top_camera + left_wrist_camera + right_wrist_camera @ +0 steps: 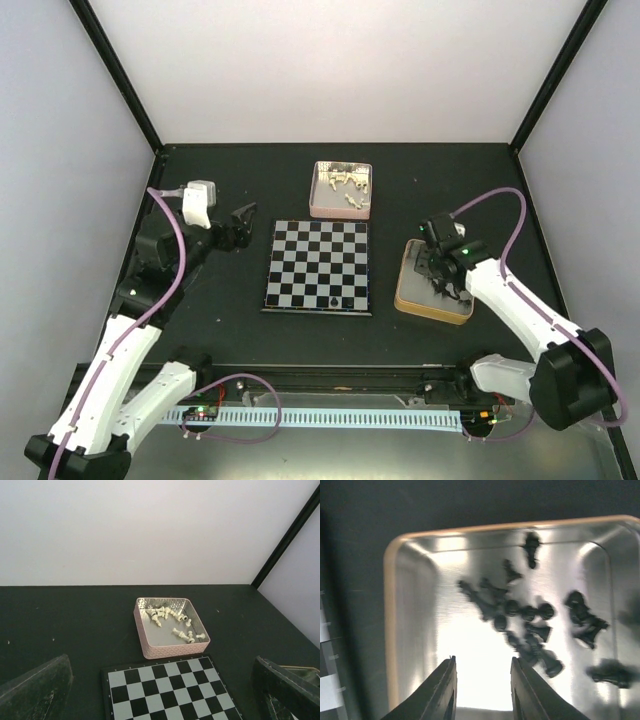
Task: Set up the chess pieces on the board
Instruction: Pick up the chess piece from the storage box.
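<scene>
The board [316, 266] lies flat in the middle of the table, with one black chess piece [340, 300] standing on its near row. Cream-white pieces [167, 615] lie loose in a pink tin [341, 189] just beyond the board. Several black pieces [520, 615] lie heaped in a tan-rimmed metal tin [390, 630] right of the board. My right gripper [483, 661] hangs open over that tin's bare floor, nothing between its fingers, the heap just ahead and to the right. My left gripper [240, 222] hovers left of the board, open wide and empty, its fingers [35, 685] framing the board's far edge.
Black frame posts and pale walls close in the table at the back and sides. A cable rail [330, 415] runs along the near edge between the arm bases. The dark tabletop [220, 320] surrounds the board and both tins.
</scene>
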Robot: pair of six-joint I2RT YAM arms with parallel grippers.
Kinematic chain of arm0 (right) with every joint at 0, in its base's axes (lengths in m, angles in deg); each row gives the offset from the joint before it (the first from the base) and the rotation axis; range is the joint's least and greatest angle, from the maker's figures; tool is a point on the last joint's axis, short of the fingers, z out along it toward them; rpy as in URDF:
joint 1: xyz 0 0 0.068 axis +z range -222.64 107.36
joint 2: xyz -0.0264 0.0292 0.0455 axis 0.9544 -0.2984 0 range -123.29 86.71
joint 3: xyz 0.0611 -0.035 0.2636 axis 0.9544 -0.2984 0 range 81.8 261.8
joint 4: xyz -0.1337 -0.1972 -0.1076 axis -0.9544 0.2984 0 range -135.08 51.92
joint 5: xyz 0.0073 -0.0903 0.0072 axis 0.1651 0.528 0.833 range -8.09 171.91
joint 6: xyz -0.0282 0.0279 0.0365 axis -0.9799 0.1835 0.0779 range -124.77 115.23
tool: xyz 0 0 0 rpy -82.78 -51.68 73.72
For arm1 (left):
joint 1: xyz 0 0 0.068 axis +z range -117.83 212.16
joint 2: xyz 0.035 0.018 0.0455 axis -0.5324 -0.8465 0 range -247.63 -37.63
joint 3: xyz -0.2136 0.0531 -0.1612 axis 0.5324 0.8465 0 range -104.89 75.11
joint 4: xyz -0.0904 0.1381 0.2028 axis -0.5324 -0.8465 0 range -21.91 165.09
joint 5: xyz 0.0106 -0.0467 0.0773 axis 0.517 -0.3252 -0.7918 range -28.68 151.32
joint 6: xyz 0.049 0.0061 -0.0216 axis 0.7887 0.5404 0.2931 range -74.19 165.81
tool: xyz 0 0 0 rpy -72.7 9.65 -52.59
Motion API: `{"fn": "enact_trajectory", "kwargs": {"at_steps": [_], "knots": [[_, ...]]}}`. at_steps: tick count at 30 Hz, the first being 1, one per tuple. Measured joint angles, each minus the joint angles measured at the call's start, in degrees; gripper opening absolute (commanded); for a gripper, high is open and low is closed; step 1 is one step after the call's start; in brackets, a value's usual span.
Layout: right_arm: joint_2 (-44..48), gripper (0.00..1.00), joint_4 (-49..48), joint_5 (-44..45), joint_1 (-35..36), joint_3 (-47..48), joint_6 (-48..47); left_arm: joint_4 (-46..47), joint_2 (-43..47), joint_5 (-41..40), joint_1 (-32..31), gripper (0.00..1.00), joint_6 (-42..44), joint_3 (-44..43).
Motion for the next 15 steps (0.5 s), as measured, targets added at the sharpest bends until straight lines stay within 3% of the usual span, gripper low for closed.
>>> {"fn": "enact_trajectory", "kwargs": {"at_steps": [5,15], "knots": [[-2.6,0.08,-2.49,-1.55,-8.55,-5.35,-2.56,0.9,0.15,-0.33,0.0,0.99,0.74,0.59],[-10.95,0.13,-8.44,-4.35,-14.14,-6.01,-6.51,1.57,-0.74,-0.33,0.0,0.99,1.09,2.16]]}}
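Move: The black pieces bunched in the middle of the gold-rimmed storage box lie about 5 cm to the right hand's right, 2 cm ahead and 10 cm below it. From the bunch, the lone pawn by the far rim is some 5 cm farther out and 1 cm right, the right-hand pair about 4 cm right and 1 cm nearer, and the tall pieces about 4 cm left and 2 cm farther out. From the left hand the bunch is roughly 43 cm right, level ahead, 31 cm below. Bring the right gripper down and to the right into the storage box, about 7 cm down and 5 to 6 cm right, easing off the sideways travel while still sinking towards the bunched black pieces. Draw the empty fingers from partly open to a narrow gap, tipping them about 10 degrees closer to straight down with a slight clockwise turn. ##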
